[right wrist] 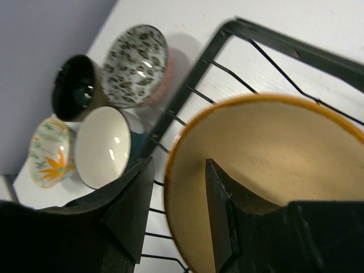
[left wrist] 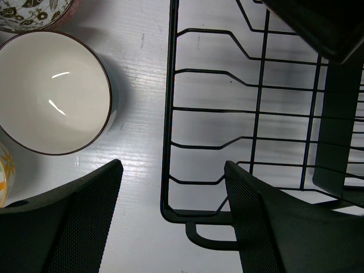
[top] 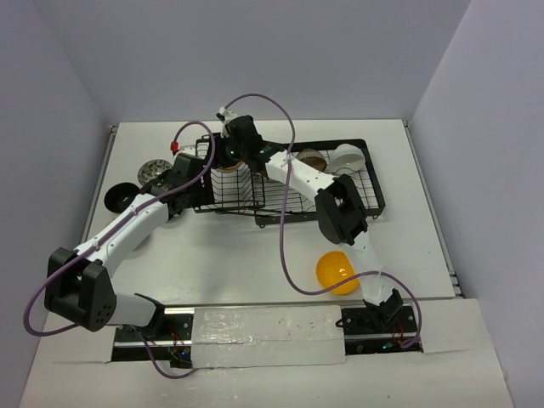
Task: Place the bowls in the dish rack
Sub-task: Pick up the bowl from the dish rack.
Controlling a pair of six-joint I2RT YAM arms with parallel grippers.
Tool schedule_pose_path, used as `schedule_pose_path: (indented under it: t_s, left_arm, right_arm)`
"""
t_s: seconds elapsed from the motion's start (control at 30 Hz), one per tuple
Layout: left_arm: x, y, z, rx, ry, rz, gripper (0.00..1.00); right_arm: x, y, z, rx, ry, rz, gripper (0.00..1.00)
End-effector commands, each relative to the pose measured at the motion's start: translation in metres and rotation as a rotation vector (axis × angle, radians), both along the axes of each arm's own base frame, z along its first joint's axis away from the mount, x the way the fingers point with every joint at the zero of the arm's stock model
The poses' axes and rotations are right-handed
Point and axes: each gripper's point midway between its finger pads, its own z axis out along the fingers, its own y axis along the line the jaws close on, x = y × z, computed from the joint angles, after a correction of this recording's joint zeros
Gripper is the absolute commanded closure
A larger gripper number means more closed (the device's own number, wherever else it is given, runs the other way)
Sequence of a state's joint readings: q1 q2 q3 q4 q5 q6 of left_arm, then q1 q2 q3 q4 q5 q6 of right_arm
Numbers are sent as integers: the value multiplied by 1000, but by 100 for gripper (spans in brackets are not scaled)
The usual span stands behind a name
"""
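My right gripper (right wrist: pixel 180 165) hangs over the left end of the black wire dish rack (right wrist: pixel 284 42). Its jaws straddle the rim of a cream bowl (right wrist: pixel 273 153) with an orange-brown edge: one finger is inside, the other outside with a gap, so it is open. Beside the rack on the table stand a white bowl (right wrist: pixel 105 145), a black bowl (right wrist: pixel 77 85), a patterned bowl (right wrist: pixel 135 65) and a floral bowl (right wrist: pixel 51 151). My left gripper (left wrist: pixel 172 170) is open and empty above the rack's corner (left wrist: pixel 170 114), with the white bowl (left wrist: pixel 51 91) to its left. An orange-yellow bowl (top: pixel 334 272) sits near the right arm's base.
A tan bowl (top: pixel 310 158) and a white bowl (top: pixel 346 155) stand in the rack's right part (top: pixel 365 183). Both arms crowd the rack's left end, and the right arm's dark body (left wrist: pixel 324 23) hangs close beside the left gripper. Walls close in behind and at both sides.
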State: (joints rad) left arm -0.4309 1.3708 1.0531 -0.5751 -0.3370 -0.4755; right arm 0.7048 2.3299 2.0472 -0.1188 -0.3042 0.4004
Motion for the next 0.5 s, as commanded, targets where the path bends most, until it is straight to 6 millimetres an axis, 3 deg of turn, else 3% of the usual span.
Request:
schedule_pose_path:
  t_s: [0.0, 0.1, 0.2, 0.27, 0.3, 0.33, 0.4, 0.47]
  left_arm:
    - [-10, 0, 4, -4, 10, -23, 23]
    - [-10, -1, 5, -5, 9, -24, 23]
    - [-11, -1, 5, -6, 9, -25, 23]
    - [-11, -1, 5, -9, 9, -27, 23]
    - [-11, -2, 5, -10, 10, -28, 23]
    - [-11, -1, 5, -8, 9, -28, 23]
    - [-11, -2, 6, -10, 7, -29, 23]
    - [-11, -2, 6, -11, 5, -29, 23]
  right_arm:
    - [8, -3, 3, -54, -37, -46, 51]
    - [11, -8, -1, -74, -42, -73, 52]
    - [13, -11, -2, -84, -47, -95, 65]
    - [13, -12, 6, -68, -63, -98, 81]
    - [11, -14, 1, -74, -55, -103, 86]
    - [11, -14, 14, -50, -77, -106, 93]
    - [8, -18, 12, -47, -76, -116, 100]
    - [6, -19, 27, -22, -96, -115, 100]
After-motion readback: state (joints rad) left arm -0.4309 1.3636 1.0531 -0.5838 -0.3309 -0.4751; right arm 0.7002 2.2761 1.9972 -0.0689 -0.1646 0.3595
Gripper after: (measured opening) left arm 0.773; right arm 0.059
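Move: For the right hand, the beige bowl with the orange-brown rim stands in the rack's left section, its middle about 5 cm right, 1 cm ahead and 2 cm below, its left rim already between the open fingers. The patterned bowl on the table is some 18 cm left and level ahead; the white bowl is roughly 16 cm left and 9 cm back, both about 9 cm lower. From the left hand, the beige bowl lies some 13 cm ahead and 9 cm right, at about its height. The right hand first sinks about 1.5 cm over the beige bowl's left rim, and its fingers close from half open to nearly shut, pinching that rim. As they close it reverses and rises some 3.5 cm, edging about 2 cm forward and a little right towards the rack's far rail, while the wrist tips up and turns clockwise slightly, under 10 degrees in all. ##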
